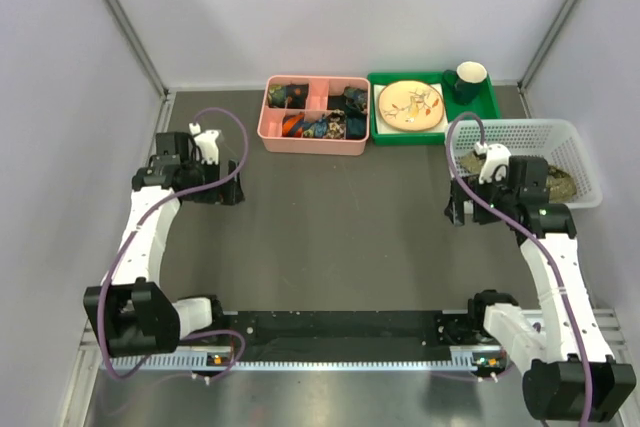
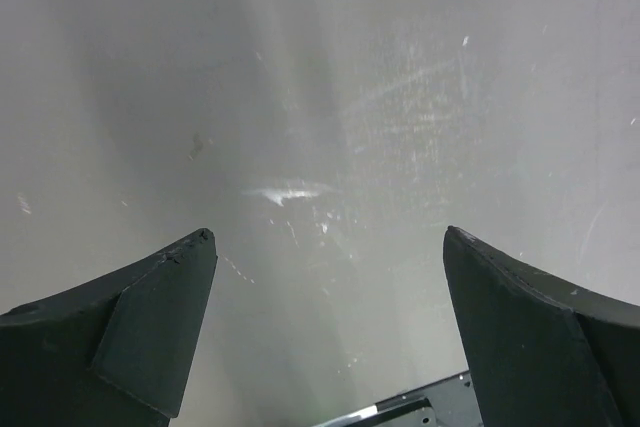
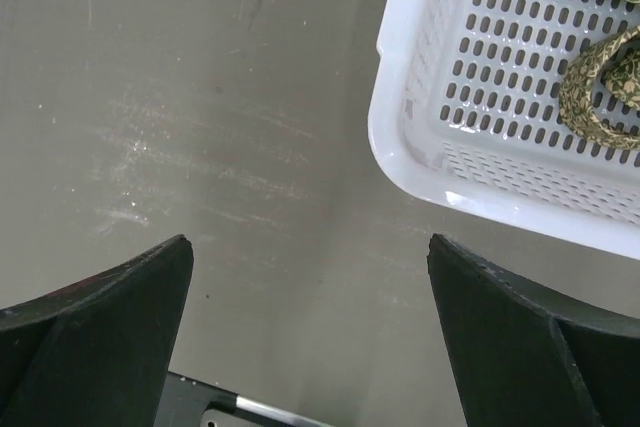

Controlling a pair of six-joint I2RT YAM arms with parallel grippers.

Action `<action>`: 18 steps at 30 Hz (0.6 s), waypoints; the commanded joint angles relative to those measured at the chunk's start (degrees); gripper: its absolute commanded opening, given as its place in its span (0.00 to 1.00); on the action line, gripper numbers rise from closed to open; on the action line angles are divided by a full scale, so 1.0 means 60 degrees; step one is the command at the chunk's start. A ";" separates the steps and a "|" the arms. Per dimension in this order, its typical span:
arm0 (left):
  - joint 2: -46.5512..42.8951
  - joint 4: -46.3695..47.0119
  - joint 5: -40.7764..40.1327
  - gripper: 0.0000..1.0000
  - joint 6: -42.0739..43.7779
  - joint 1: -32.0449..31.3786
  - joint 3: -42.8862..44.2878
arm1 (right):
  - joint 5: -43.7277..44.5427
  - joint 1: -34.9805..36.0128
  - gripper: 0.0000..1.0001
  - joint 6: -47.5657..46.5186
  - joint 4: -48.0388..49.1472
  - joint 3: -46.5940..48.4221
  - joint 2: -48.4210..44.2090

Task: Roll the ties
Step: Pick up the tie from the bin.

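The olive-tan patterned tie (image 1: pixel 556 183) lies bunched in the white mesh basket (image 1: pixel 568 139) at the right of the table. In the right wrist view, the tie (image 3: pixel 596 95) shows through the basket's corner (image 3: pixel 440 147) at the upper right. My right gripper (image 3: pixel 308 241) is open and empty above bare table just left of the basket; it also shows in the top view (image 1: pixel 458 209). My left gripper (image 2: pixel 328 232) is open and empty over bare table at the far left, seen from above in the top view (image 1: pixel 230 193).
A pink compartment tray (image 1: pixel 268 127) of small items sits at the back centre. Beside it a green tray (image 1: pixel 490 107) holds a plate (image 1: pixel 410 105) and a dark green mug (image 1: pixel 468 80). A black rail (image 1: pixel 340 325) runs along the near edge. Enclosure walls stand on both sides.
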 commanded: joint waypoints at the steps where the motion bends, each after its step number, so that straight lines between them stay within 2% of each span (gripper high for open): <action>1: 0.0304 -0.0125 0.0073 0.99 -0.0055 0.0057 0.1305 | 0.0196 -0.0088 0.99 -0.0271 -0.0539 0.1317 0.0753; 4: 0.0729 -0.0478 0.0220 0.99 0.0077 0.0043 0.2257 | 0.0036 -0.0219 0.99 -0.0825 -0.1359 0.2546 0.1936; 7: 0.0846 -0.0273 0.0221 0.99 0.0209 0.0043 0.2903 | -0.0358 -0.0994 0.99 -0.1819 -0.2162 0.4113 0.3224; 10: 0.1007 -0.0098 0.0279 0.99 0.0136 0.0028 0.3446 | -0.0535 -0.1990 0.99 -0.3005 -0.3245 0.6118 0.4515; 11: 0.1008 -0.0025 0.0569 0.99 0.0151 0.0028 0.3521 | -0.0507 -0.2239 0.99 -0.3272 -0.3468 0.7139 0.5448; 13: 0.0935 0.0456 0.0908 0.99 0.0180 0.0028 0.3493 | -0.0288 -0.2796 0.99 -0.4061 -0.4096 0.8082 0.6332; 14: 0.0891 0.0663 0.1213 0.99 0.0195 0.0013 0.3449 | -0.0171 -0.2899 0.99 -0.4342 -0.4289 0.8884 0.7264; 18: 0.0846 0.1060 0.2092 0.99 0.0428 0.0013 0.3345 | 0.0896 -0.3382 0.99 -0.5338 -0.4716 1.0253 0.9072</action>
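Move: The patterned tie lies folded in the white bin, about 18 cm ahead of the open right hand, 14 cm to its right and 15 cm lower. The bin's middle is about 20 cm ahead and 15 cm right; the green tray's is some 34 cm ahead and 5 cm left, the mug roughly 38 cm ahead and 4 cm right. From the left hand, the tie is about 12 cm ahead, 67 cm right and 13 cm down. Towards the tie in the bin, the right hand first lifts, then sweeps forward and right by about 13 cm each way, climbing some 8 cm before just starting to sink; it rolls its left side down slightly, fingers wide open and empty. Over bare table the left hand rises about 10 cm and goes forward 7, its open fingers tilting up about 15 degrees. ##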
